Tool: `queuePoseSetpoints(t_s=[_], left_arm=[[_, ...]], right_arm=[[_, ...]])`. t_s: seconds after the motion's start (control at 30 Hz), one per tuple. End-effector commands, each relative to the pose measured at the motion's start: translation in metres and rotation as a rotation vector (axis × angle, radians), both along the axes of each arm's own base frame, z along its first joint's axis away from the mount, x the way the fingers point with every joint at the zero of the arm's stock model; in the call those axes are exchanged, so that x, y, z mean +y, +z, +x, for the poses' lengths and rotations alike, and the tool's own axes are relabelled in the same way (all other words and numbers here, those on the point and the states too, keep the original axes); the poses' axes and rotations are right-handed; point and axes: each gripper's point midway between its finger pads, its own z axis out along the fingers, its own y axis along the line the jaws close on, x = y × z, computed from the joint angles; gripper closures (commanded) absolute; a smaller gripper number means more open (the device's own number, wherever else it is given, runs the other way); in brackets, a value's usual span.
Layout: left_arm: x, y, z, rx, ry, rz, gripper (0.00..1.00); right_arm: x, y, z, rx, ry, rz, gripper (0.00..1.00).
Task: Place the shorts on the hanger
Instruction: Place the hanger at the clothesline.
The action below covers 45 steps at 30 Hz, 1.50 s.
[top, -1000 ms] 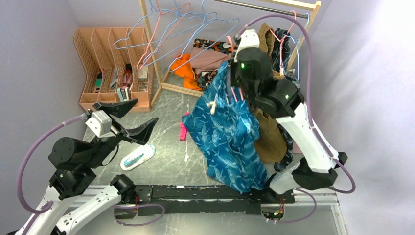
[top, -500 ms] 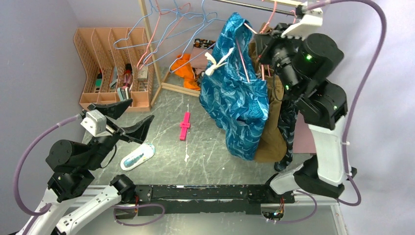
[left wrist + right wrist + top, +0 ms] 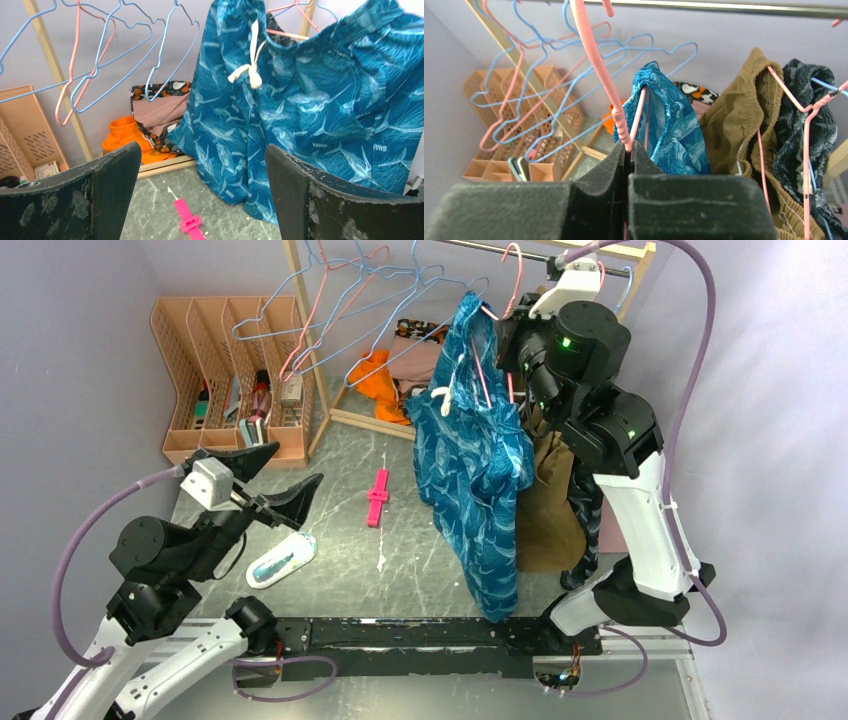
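The teal-blue shorts point(image 3: 475, 470) with a cream drawstring hang draped over the pink wire hanger point(image 3: 488, 365). My right gripper point(image 3: 512, 340) is shut on the hanger's neck and holds it up beside the rail point(image 3: 530, 255). In the right wrist view the jaws point(image 3: 629, 147) pinch the pink hanger point(image 3: 596, 60), whose hook reaches up to the rail point(image 3: 724, 7), with the shorts point(image 3: 669, 125) behind. My left gripper point(image 3: 275, 475) is open and empty, high over the table at the left. In the left wrist view the shorts point(image 3: 310, 110) hang ahead.
Tan-brown shorts point(image 3: 550, 510) and a dark patterned garment point(image 3: 804, 130) hang on the rail at the right. Light-blue hangers point(image 3: 400, 300) hang at the left of the rack. A pink clip point(image 3: 377, 497), an oval item point(image 3: 281, 560) and a peach organizer point(image 3: 235, 370) sit on the table.
My right arm has lifted the hanger and shorts a little higher by the rail. The shorts now hang straighter. The left arm has barely moved.
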Motion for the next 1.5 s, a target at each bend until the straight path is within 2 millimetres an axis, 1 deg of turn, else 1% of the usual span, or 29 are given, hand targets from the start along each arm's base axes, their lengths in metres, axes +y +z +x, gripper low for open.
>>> queuePoseSetpoints(t_s=[0.0, 0.1, 0.17, 0.23, 0.33, 0.43, 0.47, 0.53, 0.63, 0.87, 0.97, 1.03, 1.2, 1.47], left_arm=[[0.004, 0.000, 0.008, -0.001, 0.047, 0.033, 0.03], [0.003, -0.010, 0.012, 0.008, 0.059, 0.054, 0.03], [0.003, -0.019, 0.014, 0.014, 0.065, 0.064, 0.03], [0.003, -0.029, 0.015, 0.021, 0.070, 0.075, 0.03], [0.003, -0.043, 0.018, 0.039, 0.076, 0.091, 0.03], [0.002, -0.055, 0.018, 0.052, 0.073, 0.091, 0.03], [0.001, -0.058, 0.018, 0.055, 0.071, 0.088, 0.03], [0.001, -0.066, 0.018, 0.062, 0.071, 0.084, 0.03], [-0.001, -0.081, 0.019, 0.077, 0.067, 0.087, 0.03], [-0.003, -0.112, 0.023, 0.119, 0.070, 0.107, 0.03], [-0.003, -0.128, 0.024, 0.143, 0.075, 0.121, 0.03], [-0.004, -0.140, 0.026, 0.167, 0.077, 0.136, 0.03], [-0.008, -0.147, 0.029, 0.187, 0.072, 0.161, 0.03], [-0.017, -0.160, 0.030, 0.229, 0.036, 0.203, 0.03]], right_arm=[[-0.012, 0.049, -0.011, -0.116, -0.015, 0.131, 1.00], [-0.008, 0.020, 0.000, -0.072, -0.041, 0.113, 1.00], [-0.012, 0.004, 0.007, -0.049, -0.060, 0.108, 1.00], [-0.020, -0.007, 0.018, -0.027, -0.080, 0.111, 1.00], [-0.027, -0.015, 0.032, 0.000, -0.063, 0.140, 1.00], [-0.034, -0.017, 0.042, -0.006, -0.046, 0.170, 1.00], [-0.040, -0.017, 0.046, -0.008, -0.057, 0.180, 1.00], [-0.045, -0.019, 0.052, -0.019, -0.059, 0.191, 1.00], [-0.051, -0.014, 0.055, -0.060, -0.069, 0.211, 1.00], [-0.056, 0.007, 0.057, -0.132, -0.092, 0.234, 1.00], [-0.060, 0.010, 0.058, -0.149, -0.113, 0.233, 1.00], [-0.063, 0.008, 0.061, -0.147, -0.135, 0.229, 1.00], [-0.068, 0.008, 0.064, -0.177, -0.167, 0.237, 1.00], [-0.067, 0.005, 0.072, -0.184, -0.179, 0.225, 1.00]])
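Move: My right hand grips the pink hanger's neck, with the blue shorts hanging from it. The free stretch of clothesline rod I want is about 14 cm ahead, 6 cm to the right and 7 cm up. The brown shorts' hanger neck is some 15 cm ahead and 16 cm right, about level in height; the blue hangers' necks are roughly 18 cm ahead and 17 cm left. From my idle left hand, that stretch lies about 28 cm ahead, 47 cm right and 18 cm up. Keeping the hanger's neck pinched, I bring my right hand about 7 cm forward and 6 cm right towards the rod, dipping after a tiny lift and then rising partway back, while I roll its left side up and swing it clockwise, some 10 degrees each. My open left hand sinks about 16 cm, tipping down. ##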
